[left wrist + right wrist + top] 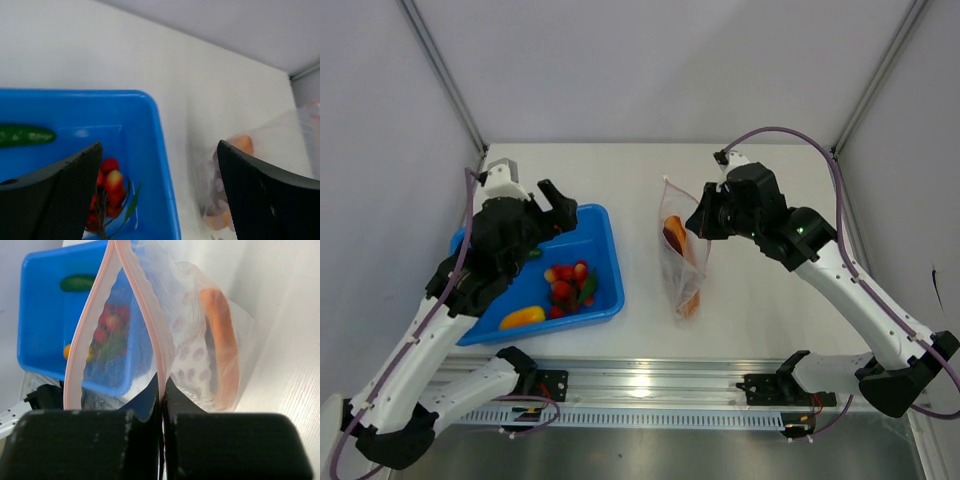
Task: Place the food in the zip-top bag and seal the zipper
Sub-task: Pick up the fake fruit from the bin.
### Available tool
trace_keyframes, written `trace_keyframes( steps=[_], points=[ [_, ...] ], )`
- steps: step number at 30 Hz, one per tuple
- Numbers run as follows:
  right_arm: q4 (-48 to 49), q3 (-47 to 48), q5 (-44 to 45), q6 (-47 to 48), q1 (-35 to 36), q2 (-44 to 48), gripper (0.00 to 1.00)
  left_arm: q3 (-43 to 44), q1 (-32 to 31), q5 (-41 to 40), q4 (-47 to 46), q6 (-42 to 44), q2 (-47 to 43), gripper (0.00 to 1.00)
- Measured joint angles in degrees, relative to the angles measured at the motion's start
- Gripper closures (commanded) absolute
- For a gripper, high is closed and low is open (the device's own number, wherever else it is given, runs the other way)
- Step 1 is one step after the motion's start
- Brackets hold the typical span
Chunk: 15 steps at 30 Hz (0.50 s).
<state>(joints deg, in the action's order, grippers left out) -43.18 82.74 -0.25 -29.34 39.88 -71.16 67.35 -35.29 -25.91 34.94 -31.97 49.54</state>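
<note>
The clear zip-top bag (682, 270) stands on the white table right of the blue tray. My right gripper (701, 226) is shut on one side of its mouth (162, 385), and the mouth gapes open. The pinkish zipper (145, 305) runs up both lips, unsealed. An orange-red wedge (220, 340) lies inside the bag (260, 150). A red fruit cluster (570, 283) (110, 187), a yellow-orange piece (522, 317) and a green piece (25, 135) lie in the tray. My left gripper (555, 200) (157, 150) hovers open over the tray's far right corner, holding nothing.
The blue tray (607, 222) (100, 115) sits at the left of the table, its right rim a short gap from the bag. Grey walls close in the back and sides. A metal rail with both arm bases (640, 385) runs along the near edge.
</note>
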Motion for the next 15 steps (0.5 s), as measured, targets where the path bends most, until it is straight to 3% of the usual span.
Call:
trace_keyframes(
  steps=[5, 15],
  points=[
    [-0.09, -0.39, -0.48, 1.16, 0.0, -0.11, 1.0, -0.44, 8.35, 3.08, 6.64, -5.62, 5.22, 0.04],
    [0.2, -2.25, -1.09, 2.08, -0.15, -0.11, 1.0, -10.03, 9.07, 7.78, 13.53, -15.28, 11.37, 0.05]
  ],
)
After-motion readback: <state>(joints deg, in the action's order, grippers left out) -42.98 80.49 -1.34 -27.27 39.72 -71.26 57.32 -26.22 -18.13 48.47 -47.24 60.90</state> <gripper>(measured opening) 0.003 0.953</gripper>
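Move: The red fruit bunch, the fake fruit apparently aimed at, lies deep below the left hand in the blue bin: about 4 cm back, 4 cm left and 27 cm down. On the bin floor too, the yellow fruit is some 11 cm left of the bunch and 7 cm nearer the base, the cucumber some 13 cm left of it and 7 cm farther out. From the right hand the bunch is roughly 27 cm left, 4 cm back and 26 cm lower. The red fruit bunch is approached from above by the left hand, which sinks about 17 cm into or just over the bin, easing first forward and then back by a couple of centimetres. Its wrist tips the wide-open fingers some 35 degrees further downward, with no grip on the bunch yet. The right hand keeps its pinch on the bag's rim and settles about 1.5 cm. ##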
